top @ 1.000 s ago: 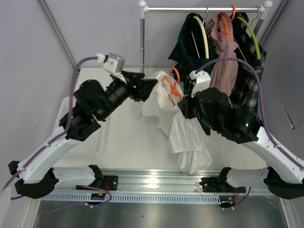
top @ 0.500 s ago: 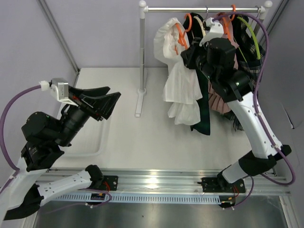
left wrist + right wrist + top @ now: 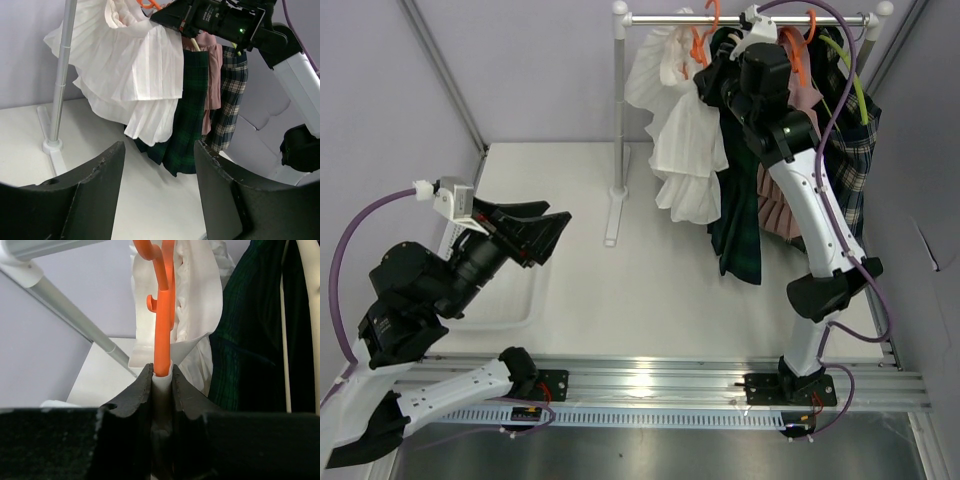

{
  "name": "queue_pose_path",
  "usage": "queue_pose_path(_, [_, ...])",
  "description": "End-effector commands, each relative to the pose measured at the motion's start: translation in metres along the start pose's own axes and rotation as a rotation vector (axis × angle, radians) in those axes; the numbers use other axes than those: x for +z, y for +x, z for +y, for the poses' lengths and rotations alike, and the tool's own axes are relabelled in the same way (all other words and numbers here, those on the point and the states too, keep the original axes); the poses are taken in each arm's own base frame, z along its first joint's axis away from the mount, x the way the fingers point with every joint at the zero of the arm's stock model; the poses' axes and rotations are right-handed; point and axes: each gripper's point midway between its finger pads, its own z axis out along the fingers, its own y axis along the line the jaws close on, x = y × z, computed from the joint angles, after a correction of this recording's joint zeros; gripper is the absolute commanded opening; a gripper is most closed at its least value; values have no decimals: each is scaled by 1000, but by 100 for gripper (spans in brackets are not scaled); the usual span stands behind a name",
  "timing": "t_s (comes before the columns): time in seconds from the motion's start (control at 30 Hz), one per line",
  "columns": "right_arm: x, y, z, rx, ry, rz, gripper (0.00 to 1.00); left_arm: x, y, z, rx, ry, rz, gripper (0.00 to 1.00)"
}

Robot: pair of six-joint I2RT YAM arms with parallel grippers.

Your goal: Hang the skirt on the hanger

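The white pleated skirt [image 3: 682, 150] hangs on an orange hanger [image 3: 701, 42] up at the clothes rail [image 3: 670, 19]. My right gripper [image 3: 712, 80] is shut on the hanger's orange stem [image 3: 162, 330], with a fold of white cloth [image 3: 200, 295] pinched in as well; the jaws meet round it [image 3: 161, 373]. The hook reaches the rail, but whether it rests on it I cannot tell. My left gripper [image 3: 552, 220] stands open and empty, at the left and well away from the skirt [image 3: 135, 75], its fingers wide apart [image 3: 159, 150].
Other garments hang on the same rail: a dark green skirt [image 3: 735, 220], a pink one [image 3: 782, 205] and a plaid one [image 3: 850, 170]. The rail's pole [image 3: 618, 100] and foot [image 3: 612, 215] stand mid-table. A white tray [image 3: 520, 305] lies under my left arm.
My right arm has raised the hanger and skirt from over the table up to the rail. My left gripper has drawn back from the skirt to the left.
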Motion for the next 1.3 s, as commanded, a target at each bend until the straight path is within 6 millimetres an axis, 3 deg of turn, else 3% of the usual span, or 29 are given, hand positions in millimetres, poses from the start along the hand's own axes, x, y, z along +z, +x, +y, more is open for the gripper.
queue_pose_path(0.0, [-6, -61, 13, 41, -68, -186, 0, -6, -5, 4, 2, -20, -6, 62])
queue_pose_path(0.23, [12, -31, 5, 49, -64, -116, 0, -5, -3, 5, 3, -26, 1, 62])
queue_pose_path(0.47, [10, -14, 1, 47, -64, -78, 0, -2, 4, 5, -2, -24, 11, 62])
queue_pose_path(0.57, [6, -12, 1, 46, -64, -72, 12, 0, 7, 5, -3, -23, 16, 62])
queue_pose_path(0.67, [-1, -10, 0, 50, -63, -65, 34, 3, 9, 5, 2, -21, 22, 63])
queue_pose_path(0.7, [-3, -11, 0, 52, -64, -67, 47, 3, 10, 5, 2, -20, 23, 63])
queue_pose_path(0.77, [-12, -12, 1, 64, -68, -68, 62, 4, 11, 5, 5, -20, 24, 64])
queue_pose_path(0.8, [-15, -13, 1, 69, -70, -71, 75, 5, 13, 5, 12, -21, 30, 64])
queue_pose_path(0.87, [-27, -18, 3, 75, -76, -78, 89, 7, 15, 6, 18, -24, 35, 64])
queue_pose_path(0.93, [-36, -21, 2, 78, -73, -86, 95, 7, 17, 6, 32, -22, 35, 64])
queue_pose_path(0.97, [-48, -30, 3, 81, -78, -102, 98, 8, 18, 8, 34, -29, 36, 64])
queue_pose_path(1.13, [-81, -24, -2, 75, -64, -56, 100, 12, 23, 9, 53, -34, 43, 64])
queue_pose_path(1.23, [-115, -22, -3, 61, -82, -53, 100, 12, 24, 10, 60, -32, 45, 64])
queue_pose_path(1.27, [-139, -32, -2, 65, -94, -82, 100, 12, 26, 11, 61, -35, 47, 64])
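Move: The right hand holds the near arm of the orange hanger, white skirt on it. The spot on the rod for its hook is about 18 cm straight ahead and 10 cm above. From this hand, the green skirt hangs some 8 cm ahead, 8 cm right and 12 cm lower; the rack's left corner is about 18 cm ahead, 21 cm left and 10 cm up. From the left hand the hook spot is roughly 48 cm ahead, 23 cm right, 11 cm up. Still pinching the hanger arm, the right hand eases it forward and down about 3 cm each to set the hook over the rod, then spreads its fingers wide, lets go and backs off towards the base some 11 cm, drifting right and rising about 4 cm. The empty, open left hand sinks almost 3 cm. ##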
